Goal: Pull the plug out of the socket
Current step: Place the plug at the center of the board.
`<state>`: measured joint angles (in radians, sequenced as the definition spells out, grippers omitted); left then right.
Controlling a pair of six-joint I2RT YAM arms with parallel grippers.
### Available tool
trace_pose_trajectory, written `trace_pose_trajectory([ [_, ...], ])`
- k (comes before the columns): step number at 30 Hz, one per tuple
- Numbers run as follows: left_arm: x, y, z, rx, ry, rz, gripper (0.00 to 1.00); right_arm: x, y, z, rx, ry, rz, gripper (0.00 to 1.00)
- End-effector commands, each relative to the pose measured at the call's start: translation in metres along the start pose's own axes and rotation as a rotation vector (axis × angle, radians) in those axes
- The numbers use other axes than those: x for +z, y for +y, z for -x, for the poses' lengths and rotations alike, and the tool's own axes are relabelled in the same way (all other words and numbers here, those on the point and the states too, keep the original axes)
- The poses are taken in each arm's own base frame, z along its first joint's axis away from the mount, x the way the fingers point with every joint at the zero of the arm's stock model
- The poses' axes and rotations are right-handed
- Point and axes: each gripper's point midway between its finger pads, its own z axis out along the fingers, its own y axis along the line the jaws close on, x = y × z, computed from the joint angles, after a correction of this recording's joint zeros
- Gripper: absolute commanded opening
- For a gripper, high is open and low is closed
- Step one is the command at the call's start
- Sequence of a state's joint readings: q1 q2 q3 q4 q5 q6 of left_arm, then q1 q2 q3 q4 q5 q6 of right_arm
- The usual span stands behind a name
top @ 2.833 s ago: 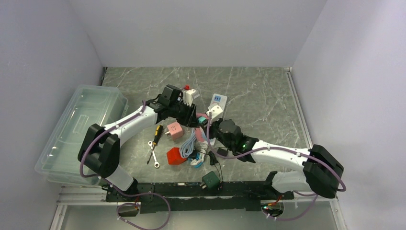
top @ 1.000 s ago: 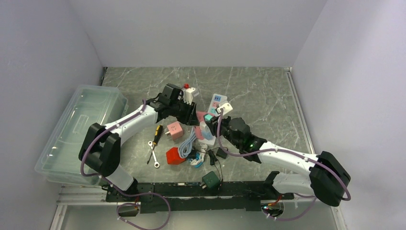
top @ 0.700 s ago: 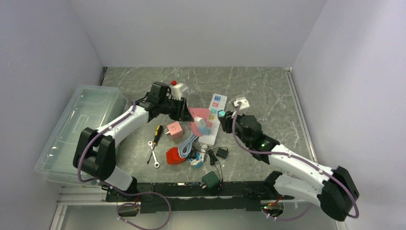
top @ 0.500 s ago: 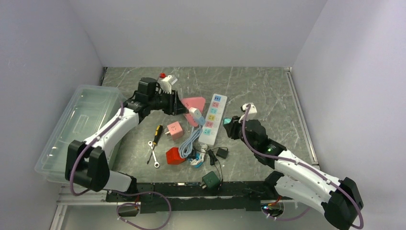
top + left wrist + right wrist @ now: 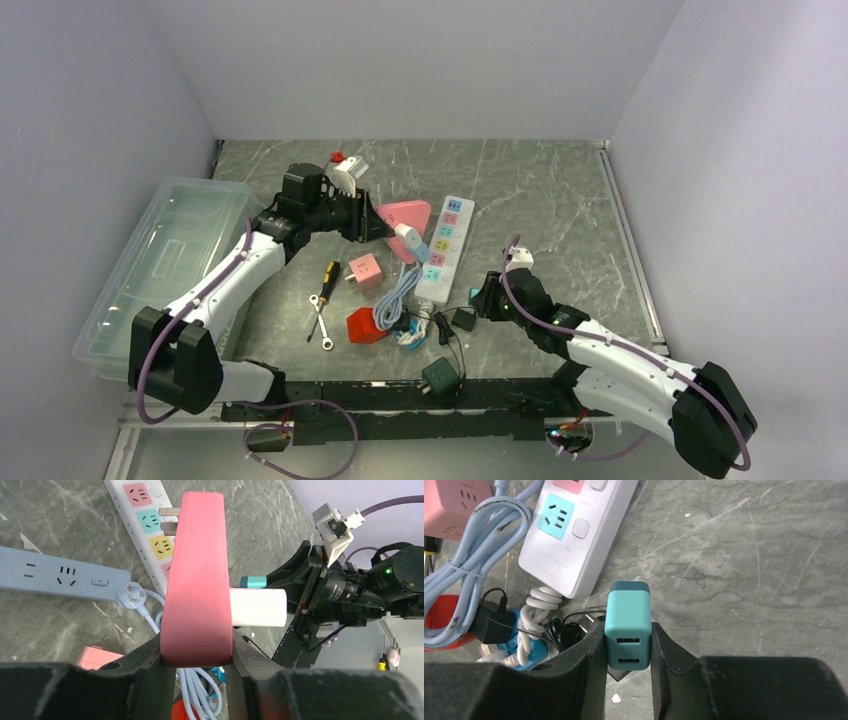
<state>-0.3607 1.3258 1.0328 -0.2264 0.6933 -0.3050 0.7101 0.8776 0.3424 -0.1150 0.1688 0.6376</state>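
Note:
My left gripper [image 5: 362, 218] is shut on a pink wedge-shaped socket [image 5: 402, 216], held above the table; in the left wrist view the socket [image 5: 197, 580] fills the space between the jaws of the left gripper [image 5: 197, 655]. A white plug [image 5: 257, 607] sticks out of its right face, and two metal prongs [image 5: 169, 520] show at its far end. My right gripper [image 5: 481, 297] sits low at the near right, apart from the socket. It is shut on a teal USB plug [image 5: 627, 625], which the jaws of the right gripper [image 5: 626, 650] squeeze on both sides.
A white power strip [image 5: 445, 250] lies mid-table beside a coiled blue cable [image 5: 395, 300]. A pink cube [image 5: 365, 271], screwdriver [image 5: 325, 280], wrench [image 5: 320, 325], red piece [image 5: 367, 325], black adapter [image 5: 463, 320] and green cube [image 5: 440, 377] lie nearby. A clear bin [image 5: 170, 270] stands left.
The right arm has drawn back toward the near right with the teal plug, away from the pink socket. The left arm has swung left and back, carrying the socket with it.

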Motion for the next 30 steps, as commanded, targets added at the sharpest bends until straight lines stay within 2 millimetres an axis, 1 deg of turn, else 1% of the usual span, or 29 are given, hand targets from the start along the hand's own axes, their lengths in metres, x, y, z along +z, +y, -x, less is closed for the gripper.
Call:
trace_pose_trajectory([
  [1,-0.005,-0.015,0.019,0.059,-0.065,-0.041,0.00,0.008,0.008,0.006,0.052,-0.024,0.034,0.16],
  [4,-0.005,-0.015,0.020,0.067,-0.068,-0.034,0.00,0.013,0.002,0.001,0.062,0.000,-0.002,0.29],
  [7,-0.006,-0.016,0.020,0.076,-0.069,-0.028,0.00,0.016,0.000,-0.001,0.070,0.012,-0.015,0.43],
  [10,-0.006,-0.017,0.019,0.081,-0.066,-0.029,0.00,0.015,0.001,0.003,0.063,0.002,-0.016,0.58],
  [12,-0.005,-0.016,0.018,0.079,-0.063,-0.029,0.00,0.013,0.003,0.008,0.034,-0.015,-0.004,0.64],
  [15,-0.004,-0.016,0.017,0.078,-0.058,-0.029,0.00,0.007,0.017,0.021,-0.041,-0.049,0.071,0.70],
  [18,-0.003,-0.015,0.016,0.080,-0.055,-0.024,0.00,-0.003,0.030,0.041,-0.139,-0.094,0.122,0.72],
  [21,-0.002,-0.012,0.015,0.079,-0.050,-0.017,0.00,-0.010,0.038,0.067,-0.232,-0.159,0.123,0.73],
  [23,-0.001,-0.011,0.014,0.078,-0.046,-0.012,0.00,-0.014,0.048,0.089,-0.293,-0.219,0.136,0.80],
  [24,0.000,-0.010,0.014,0.077,-0.043,-0.010,0.00,-0.015,0.050,0.094,-0.320,-0.233,0.140,0.80],
  [25,0.001,-0.009,0.013,0.076,-0.040,-0.009,0.00,-0.017,0.060,0.108,-0.337,-0.280,0.161,0.80],
  [26,0.002,-0.008,0.011,0.073,-0.035,-0.008,0.00,-0.018,0.065,0.116,-0.351,-0.302,0.173,0.80],
  [28,0.004,-0.006,0.010,0.070,-0.028,-0.007,0.00,-0.018,0.076,0.130,-0.367,-0.335,0.194,0.79],
  [30,0.007,-0.005,0.007,0.067,-0.016,-0.006,0.00,-0.017,0.093,0.136,-0.389,-0.355,0.263,0.77],
])
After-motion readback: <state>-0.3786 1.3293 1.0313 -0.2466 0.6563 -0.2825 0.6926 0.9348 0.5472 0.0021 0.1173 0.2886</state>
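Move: The teal plug is in the right fingers, and the bare patch of table it goes to lies about 4 cm straight below that hand. The black adapter lies some 4 cm back and 3 cm to the left of that hand, the middle of the white power strip about 11 cm ahead and 8 cm left of it, all on the table. From the left hand the patch is roughly 10 cm back, 19 cm right and 19 cm down. The right hand lets go of the teal plug: it first sinks about 2.5 cm with the plug towards the table beside the black adapter, then spreads its fingers. Empty, it climbs some 12 cm from that low point, also going about 5 cm forward and 3 cm left, its fingertips tilting up some 20 degrees. The left hand stays put and keeps its hold on the pink socket block. ##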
